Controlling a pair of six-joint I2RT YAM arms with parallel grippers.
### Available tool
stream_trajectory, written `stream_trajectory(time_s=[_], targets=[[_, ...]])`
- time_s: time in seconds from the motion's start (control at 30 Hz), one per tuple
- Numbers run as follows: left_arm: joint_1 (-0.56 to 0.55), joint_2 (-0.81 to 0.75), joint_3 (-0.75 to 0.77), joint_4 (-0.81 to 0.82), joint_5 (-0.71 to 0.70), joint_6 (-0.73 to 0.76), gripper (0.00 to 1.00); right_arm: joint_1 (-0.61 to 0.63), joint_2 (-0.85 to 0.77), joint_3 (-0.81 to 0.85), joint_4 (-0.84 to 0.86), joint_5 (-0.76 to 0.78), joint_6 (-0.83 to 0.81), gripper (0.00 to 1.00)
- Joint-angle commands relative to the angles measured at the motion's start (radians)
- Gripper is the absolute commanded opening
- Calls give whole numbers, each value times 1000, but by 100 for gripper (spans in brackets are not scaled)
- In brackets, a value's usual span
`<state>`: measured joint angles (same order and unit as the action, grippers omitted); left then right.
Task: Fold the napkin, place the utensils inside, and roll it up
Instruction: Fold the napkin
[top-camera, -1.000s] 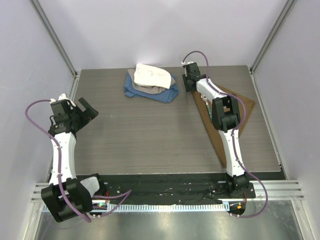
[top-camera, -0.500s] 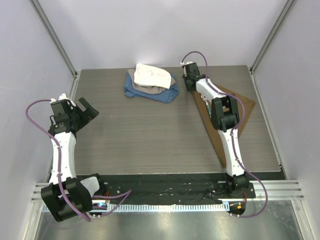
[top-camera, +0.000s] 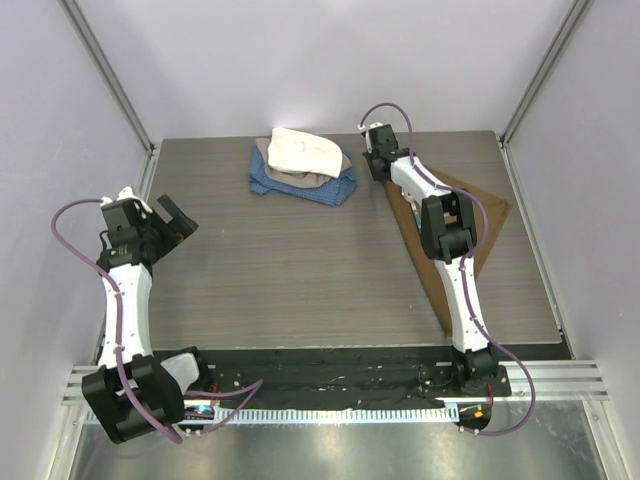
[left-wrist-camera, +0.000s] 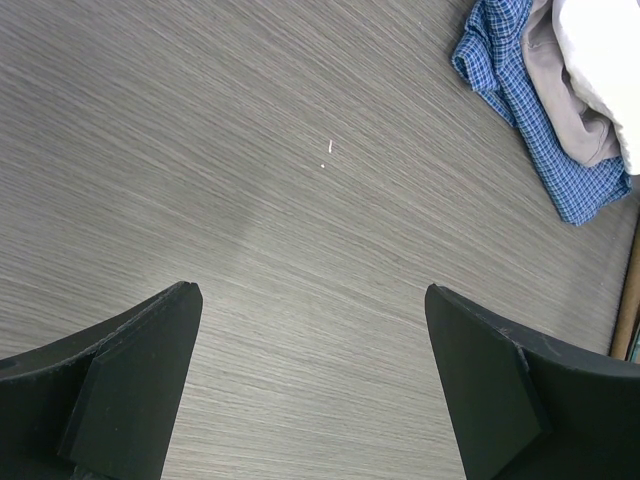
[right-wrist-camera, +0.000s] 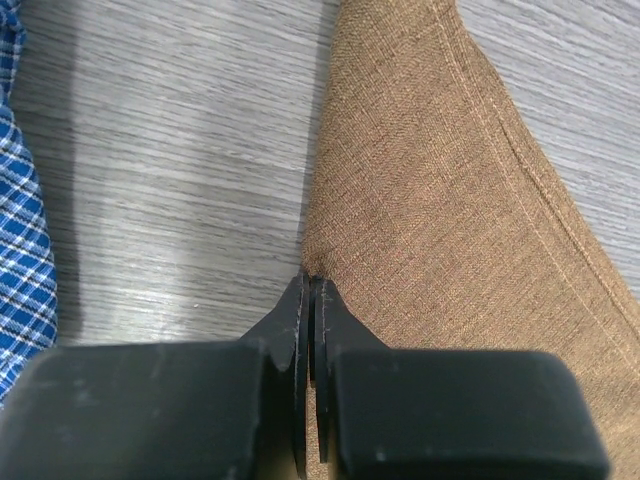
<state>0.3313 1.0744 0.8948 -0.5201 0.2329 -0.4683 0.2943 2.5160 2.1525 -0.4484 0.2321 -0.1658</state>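
The tan-brown napkin (top-camera: 491, 214) lies folded into a triangle on the right side of the table, partly covered by my right arm. My right gripper (top-camera: 377, 166) is at the napkin's far left corner. In the right wrist view its jaws are pressed together on the napkin's (right-wrist-camera: 450, 190) edge, with a thin fold of cloth pinched between the fingertips (right-wrist-camera: 308, 281). My left gripper (top-camera: 178, 217) hovers at the table's left side, wide open over bare wood (left-wrist-camera: 310, 300), holding nothing. The utensils are partly visible beside my right arm.
A pile of cloths sits at the back centre: a white cloth (top-camera: 303, 151) on a beige one, over a blue checked cloth (top-camera: 320, 188). The blue cloth (right-wrist-camera: 20, 250) lies just left of my right gripper. Walls enclose the table.
My right gripper's jaws have closed on the napkin's corner, and the gripper has shifted slightly toward the far left. The left arm has not moved.
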Motion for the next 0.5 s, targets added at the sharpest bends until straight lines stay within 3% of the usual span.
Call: stream_trajectory(time_s=[0.0,0.47], targets=[[-2,-7,4,40,23,-1,100,0,-40,-71,-59,-60,-34,1],[-12,-27,-11,65,65,-32,100,63,-345,-483,-50,-172,-37,1]])
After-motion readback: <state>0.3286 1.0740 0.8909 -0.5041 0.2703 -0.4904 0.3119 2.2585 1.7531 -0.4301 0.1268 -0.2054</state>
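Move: Already shut on the napkin's left edge, close to its far corner, the right hand has the napkin's middle about 12 cm back and 16 cm to its right. The spoon lying on the napkin is centred some 14 cm back and 10 cm to the right, and the stack of cloths 3 cm ahead and 23 cm to the left, all roughly level with the fingertips. From the left hand the napkin's middle is about 16 cm ahead, 68 cm to the right and 15 cm below. Drawing straight back low over the table, the right hand drags the pinched left edge of the napkin about 8 cm towards its base, slow at first, then faster, coming in alongside the spoon's bowl. The fingers stay shut on the cloth while tipping a little further down and turning slightly counter-clockwise, each under 10 degrees. ##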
